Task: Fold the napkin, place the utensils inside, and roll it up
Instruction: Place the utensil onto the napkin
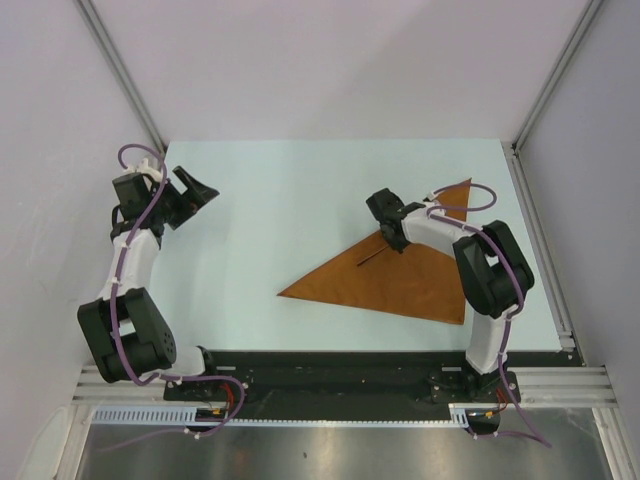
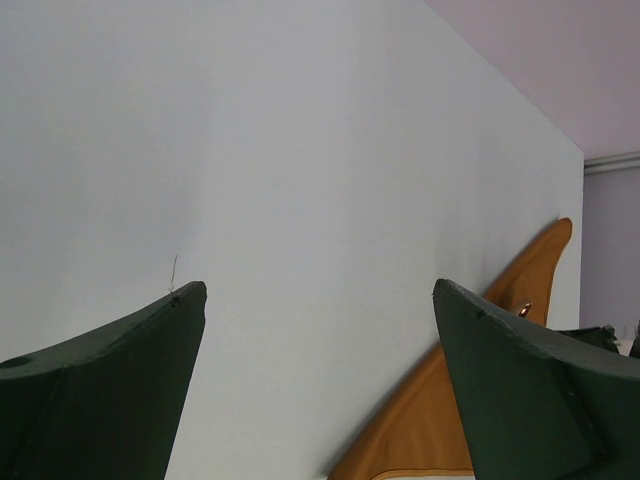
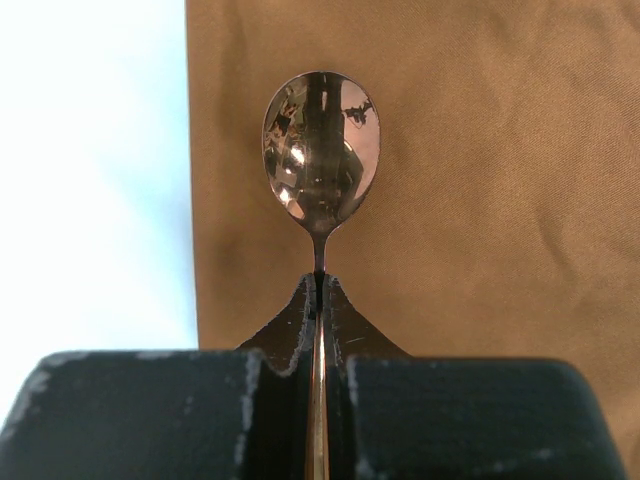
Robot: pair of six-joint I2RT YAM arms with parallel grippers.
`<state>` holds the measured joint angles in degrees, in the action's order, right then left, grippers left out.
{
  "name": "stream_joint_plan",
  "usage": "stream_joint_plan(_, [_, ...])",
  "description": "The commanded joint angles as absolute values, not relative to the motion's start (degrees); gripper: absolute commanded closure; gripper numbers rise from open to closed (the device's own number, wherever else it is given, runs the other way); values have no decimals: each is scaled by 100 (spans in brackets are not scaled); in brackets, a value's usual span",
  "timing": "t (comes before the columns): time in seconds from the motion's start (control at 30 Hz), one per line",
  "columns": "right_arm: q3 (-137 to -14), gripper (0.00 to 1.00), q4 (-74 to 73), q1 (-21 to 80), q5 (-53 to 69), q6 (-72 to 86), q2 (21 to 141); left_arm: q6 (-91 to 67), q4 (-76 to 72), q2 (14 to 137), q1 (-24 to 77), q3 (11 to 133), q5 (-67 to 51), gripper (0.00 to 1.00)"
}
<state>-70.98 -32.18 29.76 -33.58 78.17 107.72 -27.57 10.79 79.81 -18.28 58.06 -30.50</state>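
Note:
The rust-brown napkin (image 1: pixel 400 285) lies on the table folded into a triangle, one long tip pointing left and another corner (image 1: pixel 456 197) reaching up behind the right arm. My right gripper (image 1: pixel 393 240) hovers over its upper edge, shut on the spoon (image 1: pixel 368 258). In the right wrist view the copper bowl (image 3: pixel 320 145) sticks out past the closed fingertips (image 3: pixel 320 280), above the napkin (image 3: pixel 480 200) near its left edge. My left gripper (image 1: pixel 195 190) is open at the far left, well away from the cloth; its wrist view shows the wide gap (image 2: pixel 320 290) over bare table and the napkin (image 2: pixel 420 420) beyond.
The pale table (image 1: pixel 280 210) is bounded by a metal rail (image 1: pixel 540 250) on the right and white walls at the back and sides. The arm bases stand on the black strip (image 1: pixel 340 375) at the near edge.

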Motion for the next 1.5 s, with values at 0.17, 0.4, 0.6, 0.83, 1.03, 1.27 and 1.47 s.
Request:
stream_joint_plan(0.17, [-7330, 100, -3322, 2944, -3569, 8244, 11083, -2839, 888, 7822, -1890, 5792, -3234, 0])
stream_joint_plan(0.4, [-7313, 100, -3059, 2944, -3428, 8235, 11127, -2830, 888, 7849, -1890, 5801, -3287, 0])
stream_joint_plan(0.6, [-7313, 100, -3050, 2944, -3366, 8218, 11145, -2830, 888, 7840, -1881, 5801, -3296, 0])
stream_joint_plan(0.83, [-7216, 83, -2822, 2953, -3270, 7946, 10960, -2830, 888, 7822, -1881, 5810, -3305, 0])
stream_joint_plan(1.03, [-6979, 60, -2470, 2944, -3059, 7629, 10591, -2813, 896, 7805, -1881, 5818, -3287, 0])
stream_joint_plan(1.27, [-6654, 53, -2172, 2804, -2795, 6578, 9757, -2786, 923, 7805, -1890, 5818, -3243, 0])
stream_joint_plan(1.47, [-6469, 53, -1672, 1663, -2225, 4486, 9141, -2786, 870, 7778, -1881, 5801, -3270, 0])
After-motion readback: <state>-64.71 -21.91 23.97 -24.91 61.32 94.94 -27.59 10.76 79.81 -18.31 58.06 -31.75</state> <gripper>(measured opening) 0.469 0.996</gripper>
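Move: The spoon is already in the right fingers, pinched at the neck just behind the bowl, with its middle about 4 cm back and 4 cm left of the hand. The napkin it is being laid on has its middle some 7 cm back, 2 cm right and 2 cm below the hand; its near-left corner is about 15 cm back and 26 cm left. From the idle left hand, the napkin's middle is roughly 8 cm back, 45 cm right and 18 cm down. The spoon, still pinched at its neck, is lowered about 1.5 cm onto the napkin by the right hand, which then stays low, easing a little left. The fingers open to roughly half and let go of the neck; the hand lifts straight off by some 7 cm, swinging right about 3 cm at the end while turning about 10 degrees counter-clockwise. ##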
